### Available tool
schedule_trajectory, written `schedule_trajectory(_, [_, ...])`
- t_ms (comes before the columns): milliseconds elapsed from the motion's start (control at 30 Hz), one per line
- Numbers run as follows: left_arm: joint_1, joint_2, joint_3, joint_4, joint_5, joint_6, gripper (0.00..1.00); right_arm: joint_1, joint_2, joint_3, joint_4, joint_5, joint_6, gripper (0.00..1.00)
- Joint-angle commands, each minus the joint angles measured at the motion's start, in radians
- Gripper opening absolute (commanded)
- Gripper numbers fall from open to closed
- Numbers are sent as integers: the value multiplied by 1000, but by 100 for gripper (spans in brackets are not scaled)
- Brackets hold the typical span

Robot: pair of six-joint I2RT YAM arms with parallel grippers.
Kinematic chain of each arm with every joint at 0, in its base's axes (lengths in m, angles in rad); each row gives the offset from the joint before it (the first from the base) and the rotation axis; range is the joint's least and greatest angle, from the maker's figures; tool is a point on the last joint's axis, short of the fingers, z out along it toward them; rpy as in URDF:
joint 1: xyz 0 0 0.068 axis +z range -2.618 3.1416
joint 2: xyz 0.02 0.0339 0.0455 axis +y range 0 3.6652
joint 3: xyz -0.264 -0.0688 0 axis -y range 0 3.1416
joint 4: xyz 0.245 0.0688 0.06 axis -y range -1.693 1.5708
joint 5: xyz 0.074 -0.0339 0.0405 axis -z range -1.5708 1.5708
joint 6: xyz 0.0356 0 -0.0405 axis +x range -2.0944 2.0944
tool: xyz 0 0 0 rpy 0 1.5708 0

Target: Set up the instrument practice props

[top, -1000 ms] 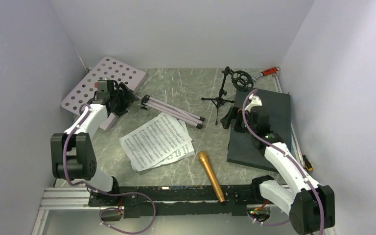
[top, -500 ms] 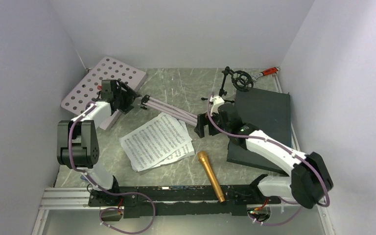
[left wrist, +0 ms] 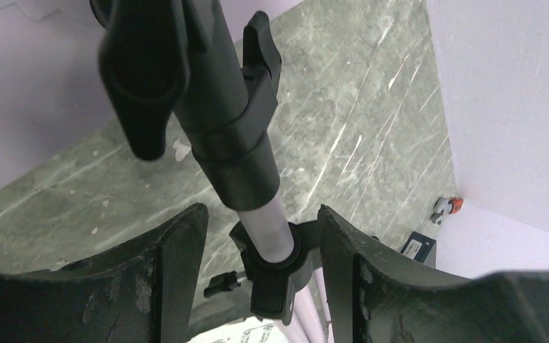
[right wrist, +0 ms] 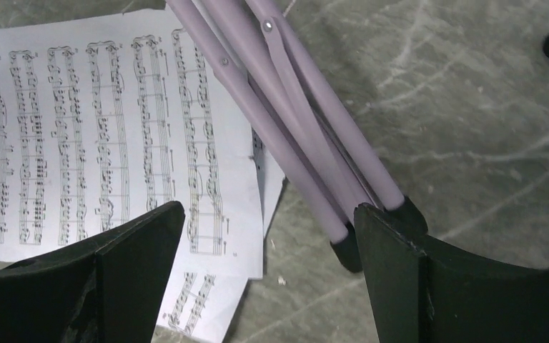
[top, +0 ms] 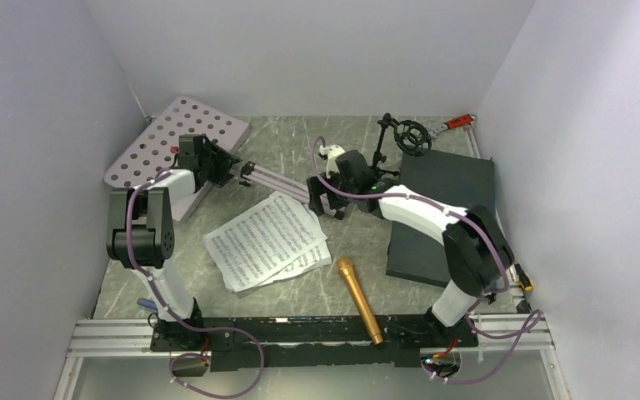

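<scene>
The lilac music stand lies flat, with its perforated desk at the back left and its folded legs pointing right. My left gripper is open around the stand's pole, just below its black sleeve. My right gripper is open above the leg ends, whose black feet lie by its right finger. Two music sheets lie overlapped in the middle and show in the right wrist view. The gold microphone lies near the front. The black mic stand stands at the back.
A dark grey slab lies flat on the right. A red-handled wrench lies in the back right corner. White walls close in the left, back and right sides. The grey stone tabletop shows behind the stand.
My right arm has swung left from the slab to the stand's leg ends. My left gripper has moved slightly right, onto the pole.
</scene>
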Motion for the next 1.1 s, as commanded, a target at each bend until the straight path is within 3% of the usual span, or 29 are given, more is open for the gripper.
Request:
schedule_trajectory(0, [0, 33, 42, 77, -4, -41, 62, 13, 85, 123, -36, -51, -56, 93])
schedule_trajectory(200, [0, 71, 37, 124, 2, -62, 51, 33, 195, 250, -90, -72, -129, 94])
schedule_trajectory(600, [0, 92, 69, 118, 32, -52, 3, 72, 415, 499, -206, -64, -241, 98])
schedule_trajectory(1067, [0, 71, 87, 98, 81, -11, 3, 100, 705, 883, -348, 30, -309, 97])
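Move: The tripod stand's black neck lies almost between my left fingers, about 2 cm ahead, 1 cm right and 2 cm lower; its knobbed collar is 2 cm ahead and 4 cm right, the perforated board about 7 cm ahead and 15 cm left. From my right hand the stand's pink legs have their middle roughly 10 cm ahead, 11 cm left and 9 cm below, the sheet music 7 cm back and 13 cm left, the small black stand 15 cm ahead and 14 cm right. I ease my left hand about 2 cm forward and slightly down, then close its half-open fingers around the tripod stand's neck just above the collar and hold there. Meanwhile I carry my wide-open right hand some 11 cm left, 7 cm forward and 6 cm down along the pink legs, away from their black feet, turning it about 15 degrees counter-clockwise so that it comes down over the legs. ##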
